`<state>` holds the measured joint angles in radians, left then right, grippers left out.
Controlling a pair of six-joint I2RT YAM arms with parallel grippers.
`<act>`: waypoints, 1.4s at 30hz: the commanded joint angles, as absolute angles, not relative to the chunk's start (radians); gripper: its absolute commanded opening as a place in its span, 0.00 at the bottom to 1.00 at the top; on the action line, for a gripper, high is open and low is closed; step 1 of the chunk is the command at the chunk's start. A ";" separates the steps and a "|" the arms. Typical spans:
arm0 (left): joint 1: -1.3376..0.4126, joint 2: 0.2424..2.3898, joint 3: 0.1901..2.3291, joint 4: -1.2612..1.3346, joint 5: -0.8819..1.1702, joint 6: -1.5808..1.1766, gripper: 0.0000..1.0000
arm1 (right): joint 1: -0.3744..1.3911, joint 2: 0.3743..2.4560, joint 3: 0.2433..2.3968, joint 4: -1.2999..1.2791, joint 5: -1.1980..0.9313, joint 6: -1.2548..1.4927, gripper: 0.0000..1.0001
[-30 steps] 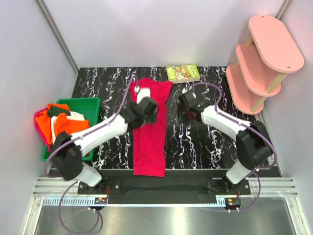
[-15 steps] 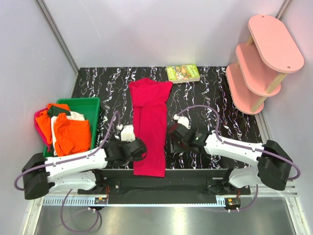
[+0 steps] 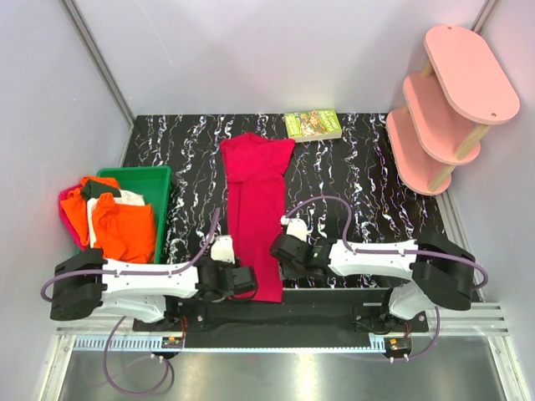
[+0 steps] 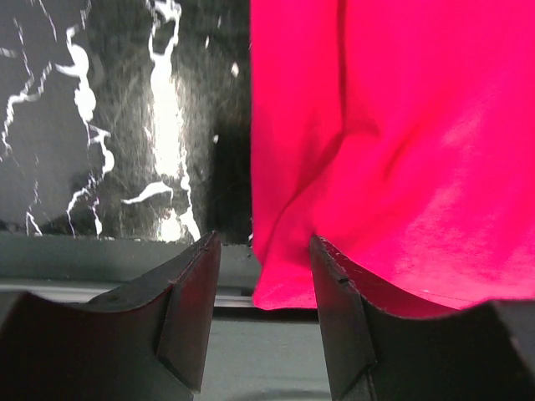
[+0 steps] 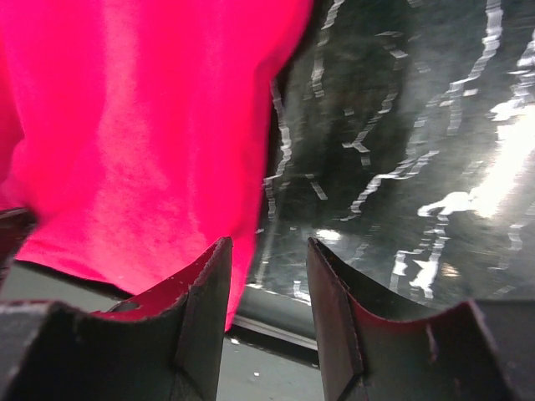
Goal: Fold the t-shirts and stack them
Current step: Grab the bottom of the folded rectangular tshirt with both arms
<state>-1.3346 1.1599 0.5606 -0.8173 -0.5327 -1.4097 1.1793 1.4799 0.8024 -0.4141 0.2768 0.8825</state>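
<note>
A crimson-red t-shirt (image 3: 255,192) lies folded into a long narrow strip down the middle of the black marbled table (image 3: 359,167). Its near hem reaches the table's front edge. My left gripper (image 3: 244,280) is low at the hem's near-left corner. In the left wrist view the gripper (image 4: 263,251) stands open, and the red cloth (image 4: 401,125) has its corner just ahead of the gap. My right gripper (image 3: 277,249) is at the strip's near-right edge. It is open too (image 5: 267,251), with its left finger (image 5: 201,309) over the red cloth's (image 5: 125,125) border. Neither gripper holds anything.
A green bin (image 3: 163,180) at the left holds more t-shirts: orange (image 3: 121,230), white (image 3: 125,199) and pink (image 3: 67,200). A small green book (image 3: 313,124) lies at the table's far edge. A pink tiered shelf (image 3: 443,109) stands at the right.
Both arms have pulled back from the shirt's far half to its near hem. The left jaws have narrowed somewhat. The shirt lies as before.
</note>
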 commanded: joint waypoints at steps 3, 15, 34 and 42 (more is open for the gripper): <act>-1.368 1.164 0.554 -0.808 -0.528 -1.543 0.51 | 1.259 1.517 0.801 -0.321 0.299 0.962 0.49; -1.373 1.190 0.555 -0.788 -0.532 -1.549 0.51 | 1.348 1.519 0.758 -0.327 0.304 1.060 0.49; -1.373 1.215 0.532 -0.724 -0.505 -1.554 0.51 | 1.351 1.571 0.715 -0.307 0.278 1.131 0.24; -1.373 1.241 0.541 -0.700 -0.491 -1.539 0.51 | 1.350 1.540 0.710 -0.327 0.317 1.132 0.03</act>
<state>-1.3697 1.2098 0.5472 -0.7837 -0.5201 -1.5234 1.3483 1.5681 0.7242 -0.2859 0.2508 1.1225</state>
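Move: The folded t-shirt's bottom-right corner lies some 6 cm back, 2 cm left and 4 cm below the right hand, with the table's front edge about 4 cm straight back and 4 cm down. Its bottom-left corner is right at the left hand, roughly 2 cm back, no offset sideways, and 2 cm below; from that hand the bottom-right corner is 13 cm right and 2 cm back, and the green bin 22 cm left and 13 cm ahead. The t-shirt's bottom-right corner is taken by the right hand, which draws back about 6 cm, slipping a little left early on and sinking nearly 4 cm, most steeply late; it then stays there while the half-open fingers close and pinch the cloth near its edge. The left hand settles about 1 cm back and down, its half-open fingers still astride the bottom-left corner. ##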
